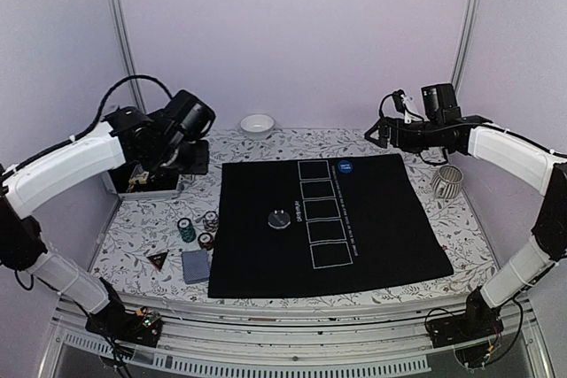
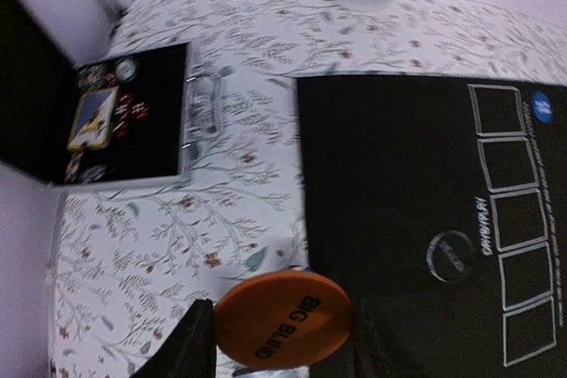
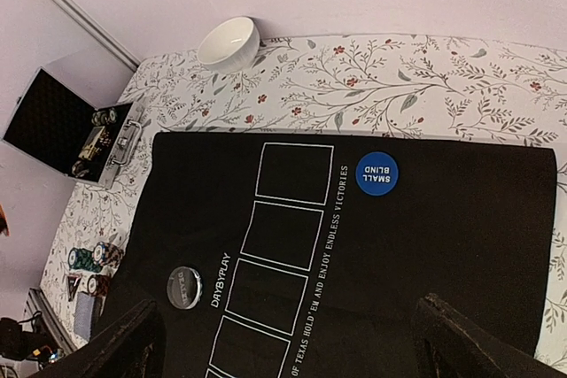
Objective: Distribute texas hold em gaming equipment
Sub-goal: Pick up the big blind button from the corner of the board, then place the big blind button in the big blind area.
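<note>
An orange BIG BLIND disc (image 2: 282, 320) hangs above the black mat's (image 2: 399, 174) left edge, with my left gripper (image 2: 282, 335) shut on it. A blue SMALL BLIND disc (image 3: 376, 173) lies on the mat by the far card box. A dark dealer button (image 1: 280, 219) sits mid-mat. Poker chip stacks (image 1: 188, 229), a black-red triangle marker (image 1: 158, 259) and a grey-blue card deck (image 1: 196, 266) lie left of the mat. My right gripper (image 3: 288, 343) hovers open over the mat's far right, nothing between its fingers (image 3: 133, 343).
The open silver case (image 1: 146, 183) stands at the back left with chips and cards inside. A white bowl (image 1: 257, 125) sits at the back centre. A striped mug (image 1: 447, 181) stands right of the mat.
</note>
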`<state>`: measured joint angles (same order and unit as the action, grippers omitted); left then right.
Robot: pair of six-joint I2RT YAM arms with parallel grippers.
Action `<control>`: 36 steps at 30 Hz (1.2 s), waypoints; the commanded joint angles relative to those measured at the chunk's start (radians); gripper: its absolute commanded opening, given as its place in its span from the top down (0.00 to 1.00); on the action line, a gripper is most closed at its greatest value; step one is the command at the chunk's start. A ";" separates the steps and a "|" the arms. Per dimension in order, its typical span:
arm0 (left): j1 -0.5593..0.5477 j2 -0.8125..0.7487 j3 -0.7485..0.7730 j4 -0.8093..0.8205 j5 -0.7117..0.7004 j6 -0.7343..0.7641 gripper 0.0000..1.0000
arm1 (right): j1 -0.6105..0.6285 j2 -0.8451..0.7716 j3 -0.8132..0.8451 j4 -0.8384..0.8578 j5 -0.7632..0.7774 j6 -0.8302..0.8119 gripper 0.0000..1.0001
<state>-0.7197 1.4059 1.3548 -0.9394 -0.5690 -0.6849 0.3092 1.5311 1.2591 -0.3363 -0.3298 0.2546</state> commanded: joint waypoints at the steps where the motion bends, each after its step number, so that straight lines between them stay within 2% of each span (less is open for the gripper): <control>1: -0.194 0.186 0.120 0.164 0.127 0.326 0.86 | -0.021 -0.049 0.002 0.014 -0.015 0.024 0.01; 5: -0.344 0.343 0.230 0.277 0.287 0.542 0.86 | -0.033 -0.074 -0.017 0.006 0.003 0.030 0.01; 8: -0.414 0.474 0.321 0.302 0.441 0.667 0.86 | -0.035 -0.092 -0.029 -0.001 0.021 0.030 0.01; 11: -0.466 0.623 0.415 0.290 0.561 0.750 0.86 | -0.037 -0.105 -0.041 -0.009 0.034 0.028 0.01; 14: -0.501 0.736 0.506 0.269 0.612 0.801 0.86 | -0.038 -0.118 -0.054 -0.012 0.042 0.026 0.01; 24: -0.565 1.019 0.756 0.141 0.633 0.916 0.86 | -0.037 -0.139 -0.097 -0.013 0.046 0.021 0.01; 36: -0.567 1.116 0.842 0.178 0.629 0.898 0.85 | -0.038 -0.150 -0.119 -0.012 0.048 0.023 0.01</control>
<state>-1.2747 2.4939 2.1498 -0.7715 0.0486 0.2157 0.2737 1.4105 1.1553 -0.3481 -0.2901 0.2760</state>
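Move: The big blind button is already in the left hand's grip. Its place is on the mat just inside the near edge, about 41 cm right of this hand, 16 cm back and 22 cm below. The nearest card outline lies some 7 cm left of that spot and 8 cm farther out, and the dealer button is about 20 cm right of the hand and 3 cm ahead. From the right hand the spot is roughly 25 cm back, 1 cm left and 23 cm below. The big blind button is swept some 40 cm right in the left hand, which then curves back and down to the mat's near edge, turning about 90 degrees clockwise. Down at the mat the hand slows almost to a stop and its fingers close to a much narrower gap, no longer spanning the button. The right hand, empty and open, shifts about 3 cm right and a little back. ##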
